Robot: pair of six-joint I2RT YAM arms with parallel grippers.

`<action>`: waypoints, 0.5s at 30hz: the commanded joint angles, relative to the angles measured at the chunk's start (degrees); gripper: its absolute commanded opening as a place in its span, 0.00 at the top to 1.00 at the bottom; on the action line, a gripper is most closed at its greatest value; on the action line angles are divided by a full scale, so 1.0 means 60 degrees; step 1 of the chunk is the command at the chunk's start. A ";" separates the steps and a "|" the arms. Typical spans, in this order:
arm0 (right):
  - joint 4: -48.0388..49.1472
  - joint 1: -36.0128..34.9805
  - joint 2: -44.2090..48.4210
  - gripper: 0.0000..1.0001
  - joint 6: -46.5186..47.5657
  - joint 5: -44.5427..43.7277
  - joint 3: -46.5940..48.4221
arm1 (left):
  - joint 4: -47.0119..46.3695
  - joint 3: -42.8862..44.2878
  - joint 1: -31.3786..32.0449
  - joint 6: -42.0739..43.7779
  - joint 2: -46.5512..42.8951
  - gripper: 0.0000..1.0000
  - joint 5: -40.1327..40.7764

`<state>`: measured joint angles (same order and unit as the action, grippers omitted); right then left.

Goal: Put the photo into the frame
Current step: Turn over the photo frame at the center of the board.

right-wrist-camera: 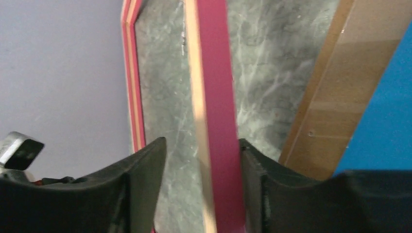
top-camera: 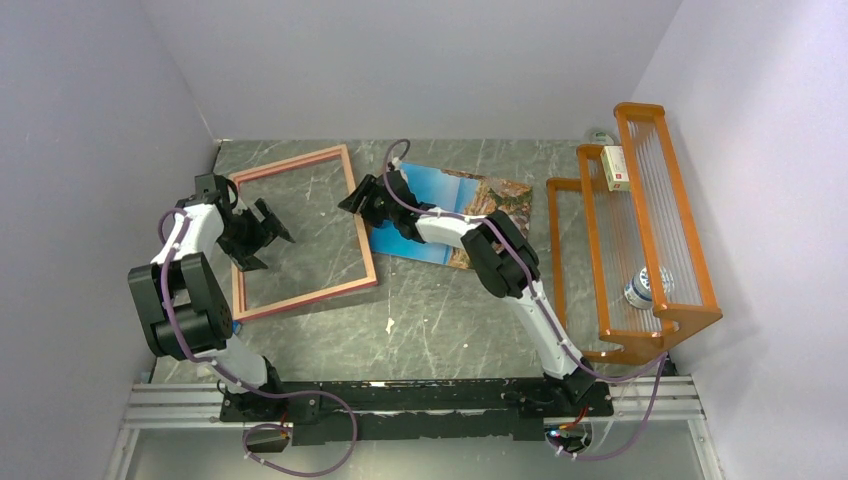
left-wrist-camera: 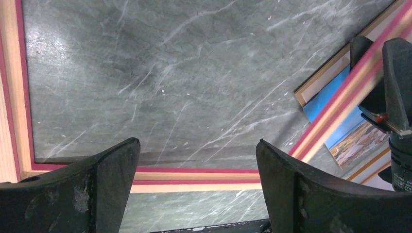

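Observation:
The frame is on the left half of the table with its right side raised, pale wood side up, with pink showing along its edges. The photo, blue sky and rocky shore, lies face up just right of it on a brown backing board. My right gripper straddles the frame's right rail. Its jaws stand open: the rail rests against one finger, with a gap to the other. My left gripper hovers wide open over the frame's left rail, holding nothing. The photo shows past the frame's right rail.
An orange wire rack stands along the right side, with a small box on top and a can lower down. Grey walls close in the table at the left, back and right.

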<state>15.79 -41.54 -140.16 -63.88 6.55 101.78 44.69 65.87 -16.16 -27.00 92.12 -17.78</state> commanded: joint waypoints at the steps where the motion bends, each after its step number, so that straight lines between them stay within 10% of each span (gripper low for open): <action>1: -0.0814 0.0076 0.0580 0.35 0.1102 -0.0071 0.0790 | 0.0125 0.0375 -0.0050 0.0253 -0.0255 0.06 -0.0427; 15: -0.5530 0.0645 0.2487 0.23 0.4204 -0.0669 0.1195 | -0.0415 0.0215 0.0090 0.0254 -0.0746 0.06 -0.2300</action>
<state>-8.56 -39.38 -133.71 -45.21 6.00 108.42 44.80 66.70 -16.16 -25.61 90.13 -25.74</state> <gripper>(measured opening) 0.774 0.941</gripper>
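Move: About 12 cm to the right hand's left and 5 cm back is the middle of the photo frame, some 3 cm lower, its right bar still between that hand's loosening fingers. The photo on its backing lies roughly 20 cm to the right hand's right and 2 cm back; a small white scrap lies 8 cm right and 25 cm back. From the left hand, the frame's middle is about 5 cm ahead, 4 cm right and 5 cm below. Letting go of the frame's right bar, the right hand opens its fingers clearly wider while sinking about 1 cm, then backs off to the right, some 5 cm in all, and climbs clear of the bar as its fingertips tip down by roughly 20 degrees. The open left hand lifts and drifts right a few centimetres above the frame, touching nothing. ##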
